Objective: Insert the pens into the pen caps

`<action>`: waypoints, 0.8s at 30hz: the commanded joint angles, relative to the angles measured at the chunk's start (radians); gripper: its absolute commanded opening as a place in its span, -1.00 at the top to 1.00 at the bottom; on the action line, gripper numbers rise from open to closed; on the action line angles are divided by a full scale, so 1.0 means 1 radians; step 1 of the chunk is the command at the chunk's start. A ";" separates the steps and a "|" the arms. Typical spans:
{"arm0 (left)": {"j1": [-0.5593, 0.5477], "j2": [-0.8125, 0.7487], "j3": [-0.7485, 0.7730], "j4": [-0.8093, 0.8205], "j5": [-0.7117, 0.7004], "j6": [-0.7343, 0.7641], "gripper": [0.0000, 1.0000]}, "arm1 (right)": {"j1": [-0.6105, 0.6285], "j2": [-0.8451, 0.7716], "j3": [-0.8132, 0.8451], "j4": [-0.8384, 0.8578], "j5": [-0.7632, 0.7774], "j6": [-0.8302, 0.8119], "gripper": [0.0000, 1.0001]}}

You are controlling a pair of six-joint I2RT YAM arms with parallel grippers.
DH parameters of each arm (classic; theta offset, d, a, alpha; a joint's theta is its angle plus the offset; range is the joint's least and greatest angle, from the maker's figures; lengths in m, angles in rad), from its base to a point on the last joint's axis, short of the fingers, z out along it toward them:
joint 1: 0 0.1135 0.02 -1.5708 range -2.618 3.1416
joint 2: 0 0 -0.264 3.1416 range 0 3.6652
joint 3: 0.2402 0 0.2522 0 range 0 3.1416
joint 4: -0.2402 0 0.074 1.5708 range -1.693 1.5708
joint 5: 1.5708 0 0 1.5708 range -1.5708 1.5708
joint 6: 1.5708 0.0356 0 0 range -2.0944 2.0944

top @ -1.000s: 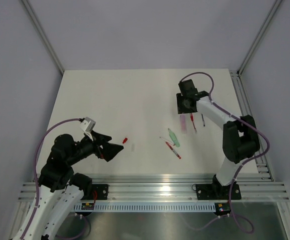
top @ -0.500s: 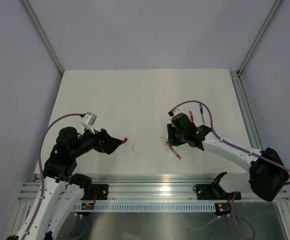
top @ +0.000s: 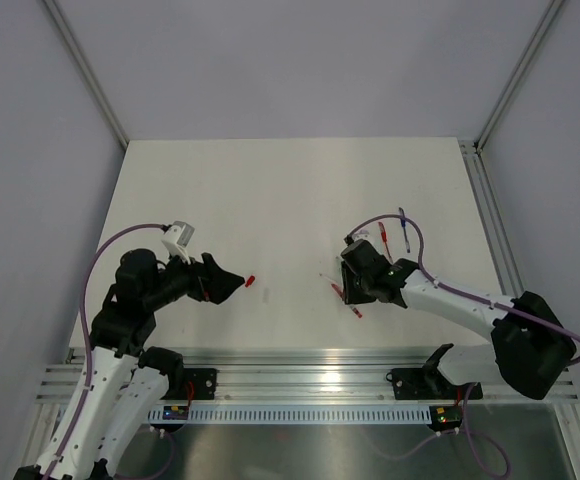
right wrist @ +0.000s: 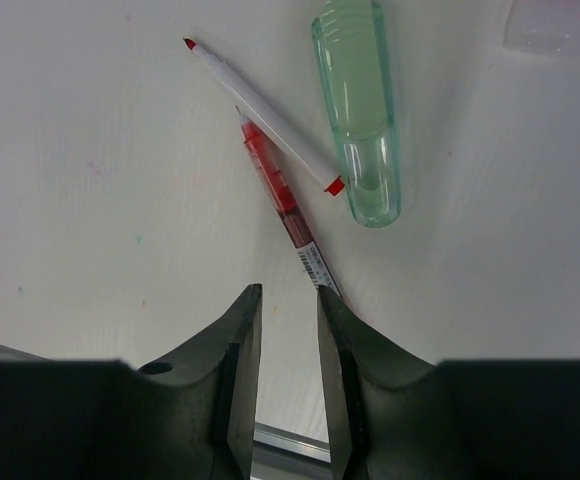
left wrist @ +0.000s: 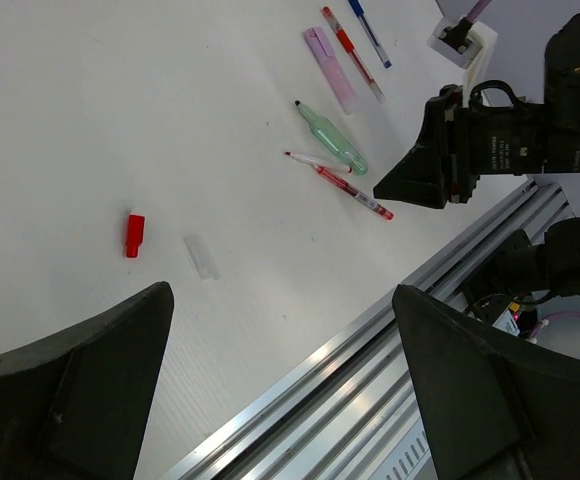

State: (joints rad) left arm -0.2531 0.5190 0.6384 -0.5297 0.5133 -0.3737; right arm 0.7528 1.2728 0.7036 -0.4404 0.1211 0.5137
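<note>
Low over the table, my right gripper [right wrist: 287, 292] [top: 348, 286] hovers with its jaws open by a narrow gap and only bare table between them. A red pen [right wrist: 285, 205] [top: 354, 309] lies just ahead, its lower end passing under the right finger [right wrist: 335, 340]. Beside it lie a white pen with a red tip [right wrist: 260, 115] and a thick pale green pen [right wrist: 358, 110]. My left gripper [left wrist: 282, 295] [top: 232, 283] is wide open and empty. A red cap [left wrist: 134, 234] [top: 251, 281] and a clear cap [left wrist: 201, 257] lie just beyond it.
Farther back lie a pink pen [left wrist: 329, 83], another red pen [left wrist: 351, 53] [top: 383, 233] and a blue pen [left wrist: 368, 33] [top: 404, 222]. An aluminium rail [left wrist: 390, 330] borders the table's near edge. A purple cable [top: 410, 250] loops over the right arm.
My right arm has swung from the back pens down to the front group, over the red pen, and its jaws have narrowed. My left gripper has edged toward the red cap.
</note>
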 commanded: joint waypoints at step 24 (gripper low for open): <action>-0.043 -0.096 -0.003 0.037 0.019 0.006 -0.85 | 0.019 0.323 0.338 -0.195 0.086 -0.084 0.20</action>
State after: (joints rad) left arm -0.2871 0.4316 0.6277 -0.5293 0.5255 -0.3737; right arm 0.7612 1.6077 1.0431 -0.5686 0.1978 0.4313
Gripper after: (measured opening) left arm 0.930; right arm 0.383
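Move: Just under the right hand's nearly shut fingers lies the red pen, its middle about 2 cm ahead and some 4 cm below. The white marker is about 8 cm ahead of this hand and 3 cm to its left, and the green highlighter about 10 cm ahead and 1 cm to its right. From the open left hand the red pen lies some 24 cm to the right, 3 cm ahead and 20 cm below. Dipping about 2.5 cm over the middle of the red pen, the right hand then lifts and slides some 5 cm forward and 3 cm left, along the pen towards its writing tip, and begins to sink again. The wrist swings the fingertips about 10 degrees to the right, and the fingers keep their narrow gap. The left hand, still open, eases back and up a little. ##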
